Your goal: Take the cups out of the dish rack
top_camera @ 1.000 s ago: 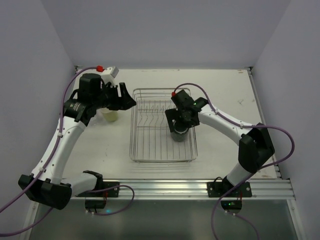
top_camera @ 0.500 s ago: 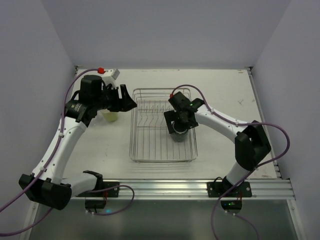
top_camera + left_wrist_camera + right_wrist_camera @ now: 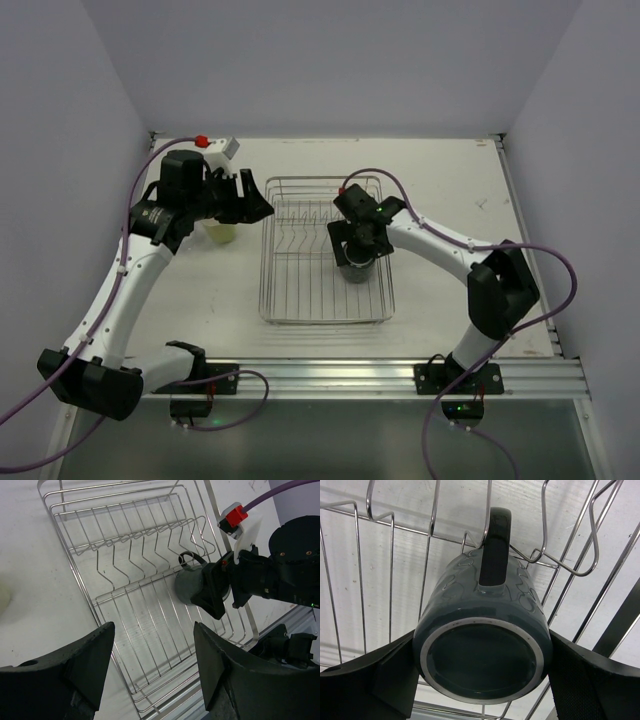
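The silver wire dish rack [image 3: 268,300] sits mid-table. A dark grey mug [image 3: 357,272] with a handle stands upside down inside it, on its right side. My right gripper [image 3: 358,258] is shut on the mug [image 3: 482,655], one finger pressed on each side of its body, with the handle pointing away among the rack's wires [image 3: 430,530]. My left gripper [image 3: 255,203] is open and empty, hovering at the rack's left edge [image 3: 80,580]. A pale yellow cup [image 3: 222,233] stands on the table just left of the rack. The clear tumblers are out of view.
The left wrist view shows the mug [image 3: 190,585] with the right gripper on it, and a sliver of the yellow cup [image 3: 2,600] at the left edge. Grey walls enclose the table on three sides. A metal rail [image 3: 350,378] runs along the near edge.
My right gripper shifted slightly left and settled around the mug. The mug and the left arm have hardly moved.
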Controlling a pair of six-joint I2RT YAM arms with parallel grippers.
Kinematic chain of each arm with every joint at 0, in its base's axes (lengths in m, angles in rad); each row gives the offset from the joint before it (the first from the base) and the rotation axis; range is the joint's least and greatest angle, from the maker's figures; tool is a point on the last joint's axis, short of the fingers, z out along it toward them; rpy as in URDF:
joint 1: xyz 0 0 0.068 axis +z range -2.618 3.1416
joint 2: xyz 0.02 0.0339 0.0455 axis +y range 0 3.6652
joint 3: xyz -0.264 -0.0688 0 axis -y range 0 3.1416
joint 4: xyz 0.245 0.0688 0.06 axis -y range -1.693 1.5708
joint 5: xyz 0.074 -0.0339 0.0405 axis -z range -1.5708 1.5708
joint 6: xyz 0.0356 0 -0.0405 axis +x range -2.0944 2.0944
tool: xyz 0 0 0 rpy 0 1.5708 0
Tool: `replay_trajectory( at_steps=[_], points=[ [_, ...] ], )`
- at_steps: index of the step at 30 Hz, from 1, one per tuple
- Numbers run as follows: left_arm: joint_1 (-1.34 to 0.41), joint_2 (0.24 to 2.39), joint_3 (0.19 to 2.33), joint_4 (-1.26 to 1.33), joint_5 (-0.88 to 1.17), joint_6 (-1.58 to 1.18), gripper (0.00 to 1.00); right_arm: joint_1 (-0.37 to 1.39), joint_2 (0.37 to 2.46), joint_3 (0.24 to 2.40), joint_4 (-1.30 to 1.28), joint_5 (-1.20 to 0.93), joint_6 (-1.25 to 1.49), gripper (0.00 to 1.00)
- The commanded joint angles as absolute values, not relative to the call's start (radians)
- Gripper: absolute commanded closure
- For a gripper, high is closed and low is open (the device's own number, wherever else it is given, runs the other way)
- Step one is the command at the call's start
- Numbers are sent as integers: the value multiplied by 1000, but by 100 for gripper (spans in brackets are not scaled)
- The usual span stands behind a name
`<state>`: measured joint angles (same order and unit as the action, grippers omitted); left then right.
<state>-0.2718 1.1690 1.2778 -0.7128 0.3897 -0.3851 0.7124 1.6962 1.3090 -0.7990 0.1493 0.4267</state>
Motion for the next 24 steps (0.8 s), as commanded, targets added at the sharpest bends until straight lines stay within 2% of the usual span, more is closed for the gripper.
replay_trajectory(
  at_steps=[1,12,18,24],
  points=[
    [-276,1146,1266,-693,405,-397,32,719,1631,1322,-733,147,446,100],
    [-276,1137,1264,-692,410,-405,32,715,1405,1371,-759,118,477,100],
    [-276,1131,1259,-681,434,-414,32,675,1313,1361,-733,-8,494,100],
    [-276,1117,1252,-681,462,-417,32,597,1232,1227,-605,-260,511,100]
  ],
)
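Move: The right hand already grips the upturned grey mug in the rack, its middle about 3 cm below the hand point. The open left gripper hangs some 19 cm to its left, 1 cm farther out and 19 cm higher. The rack's right rim runs about 7 cm to the right, level with it and roughly 2 cm lower; the yellow cup stands about 29 cm left, 6 cm ahead and 4 cm lower. From the left hand the mug lies 19 cm right, 1 cm back and 22 cm down. Straight up goes the right hand, slowly at first and then fast, some 14 cm out of the rack with only a slight drift back, keeping the mug pinched across its sides near its base. While rising, the wrist rolls and tips about 30 degrees, so the fingers swing from pointing down to pointing down, forward and left, turning the mug's mouth towards the open left gripper. ##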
